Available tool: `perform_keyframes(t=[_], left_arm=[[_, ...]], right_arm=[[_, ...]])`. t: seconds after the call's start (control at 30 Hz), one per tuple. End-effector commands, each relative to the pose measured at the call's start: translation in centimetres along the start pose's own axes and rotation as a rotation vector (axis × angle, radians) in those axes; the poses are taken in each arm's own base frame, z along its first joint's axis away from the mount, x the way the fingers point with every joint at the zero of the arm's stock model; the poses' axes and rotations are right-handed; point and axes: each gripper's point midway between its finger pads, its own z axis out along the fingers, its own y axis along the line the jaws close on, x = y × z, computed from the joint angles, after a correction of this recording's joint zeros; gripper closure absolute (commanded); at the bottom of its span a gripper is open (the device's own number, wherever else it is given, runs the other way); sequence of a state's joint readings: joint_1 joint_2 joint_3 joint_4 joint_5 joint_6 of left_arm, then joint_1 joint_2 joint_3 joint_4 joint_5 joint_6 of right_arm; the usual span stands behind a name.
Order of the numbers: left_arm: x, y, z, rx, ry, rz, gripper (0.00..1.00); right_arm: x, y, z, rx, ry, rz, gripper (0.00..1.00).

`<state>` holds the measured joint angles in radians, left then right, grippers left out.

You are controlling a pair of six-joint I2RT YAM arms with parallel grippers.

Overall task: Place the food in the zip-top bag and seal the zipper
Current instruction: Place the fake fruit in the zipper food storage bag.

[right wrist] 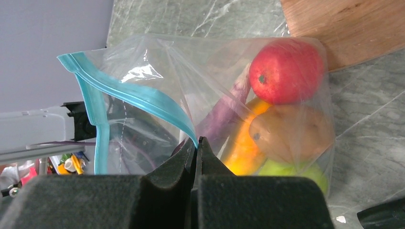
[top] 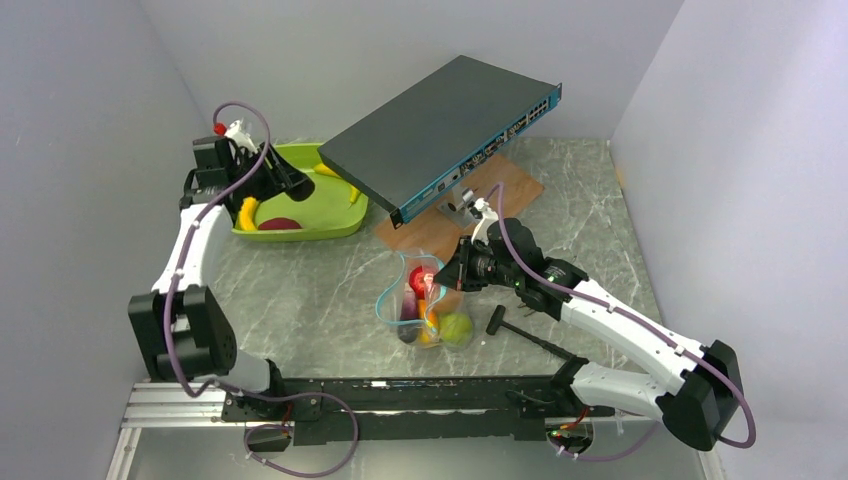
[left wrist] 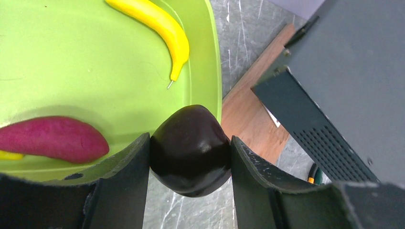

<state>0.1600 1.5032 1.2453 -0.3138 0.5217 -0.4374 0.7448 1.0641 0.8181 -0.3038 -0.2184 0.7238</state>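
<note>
My left gripper (left wrist: 190, 139) is shut on a glossy, dark purple, rounded piece of food (left wrist: 191, 157), held above the rim of the lime-green tray (top: 335, 215). In the tray lie two yellow bananas (left wrist: 162, 26) and a dark-red piece (left wrist: 52, 138). The clear zip-top bag (top: 415, 300) stands at the table's middle with its mouth open. My right gripper (right wrist: 197, 141) is shut on the bag's teal zipper (right wrist: 129, 93) edge. Inside the bag are a red apple (right wrist: 286, 71), a purple eggplant (right wrist: 224, 112), an orange piece (right wrist: 241, 148), a brownish piece (right wrist: 291, 133) and a green apple (right wrist: 286, 169).
A dark network switch (top: 440, 130) rests tilted on a wooden board (top: 515, 190) behind the bag and right of the tray. A black hammer-like tool (top: 520, 328) lies on the marble table (top: 320, 300) right of the bag. Grey walls close in on three sides.
</note>
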Motion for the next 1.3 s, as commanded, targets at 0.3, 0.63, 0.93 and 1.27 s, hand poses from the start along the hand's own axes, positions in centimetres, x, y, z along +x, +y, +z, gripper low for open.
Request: perform_keyframes(t=[0.3, 0.63, 0.93, 1.27], left_arm=[[12.4, -3.9, -8.9, 0.208, -0.036, -0.065, 1.0], [19.8, -11.5, -13.6, 0.454, 0.002, -0.132, 1.0], [19.7, -19.7, -17.3, 0.597, 0.068, -0.009, 1.0], [22.0, -24.0, -15.6, 0.47, 0.116, 0.157, 1.0]], right_arm=[[-1.5, 1.6, 0.3, -0.056, -0.036, -0.025, 1.0], [-2.6, 2.0, 0.4, -0.055, -0.06, -0.062, 1.0], [-2.9, 2.1, -0.2, -0.055, -0.077, -0.098, 1.0], [-3.6, 3.0, -2.1, -0.077, -0.118, -0.135, 1.0]])
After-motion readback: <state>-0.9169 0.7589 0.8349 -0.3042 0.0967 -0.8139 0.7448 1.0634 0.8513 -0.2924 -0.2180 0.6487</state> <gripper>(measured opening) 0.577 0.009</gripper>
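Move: The left hand already grips the round dark eggplant in the air; the open mouth of the zipper food storage bag lies about 22 cm back and 24 cm to its right, some 6 cm lower. The green basket's middle is about 9 cm ahead, 3 cm left and 18 cm below, the switch's near corner roughly 7 cm back and 19 cm right, 5 cm lower. From the right hand, already pinching the rim, the mouth's middle is some 6 cm left, 2 cm back and 3 cm lower. The left hand carries the dark eggplant out of the space over the basket towards the bag's open mouth, first mostly back and dipping some 5 cm, then ever more to the right while climbing, about 28 cm back and 23 cm right in all, ending about 7 cm higher than it began. On the way the wrist swings some 30 degrees clockwise and the fingers keep their grip, while the right hand stays nearly in place with its shut fingers still pinching the zipper rim, lifting a centimetre or two at the very end. ##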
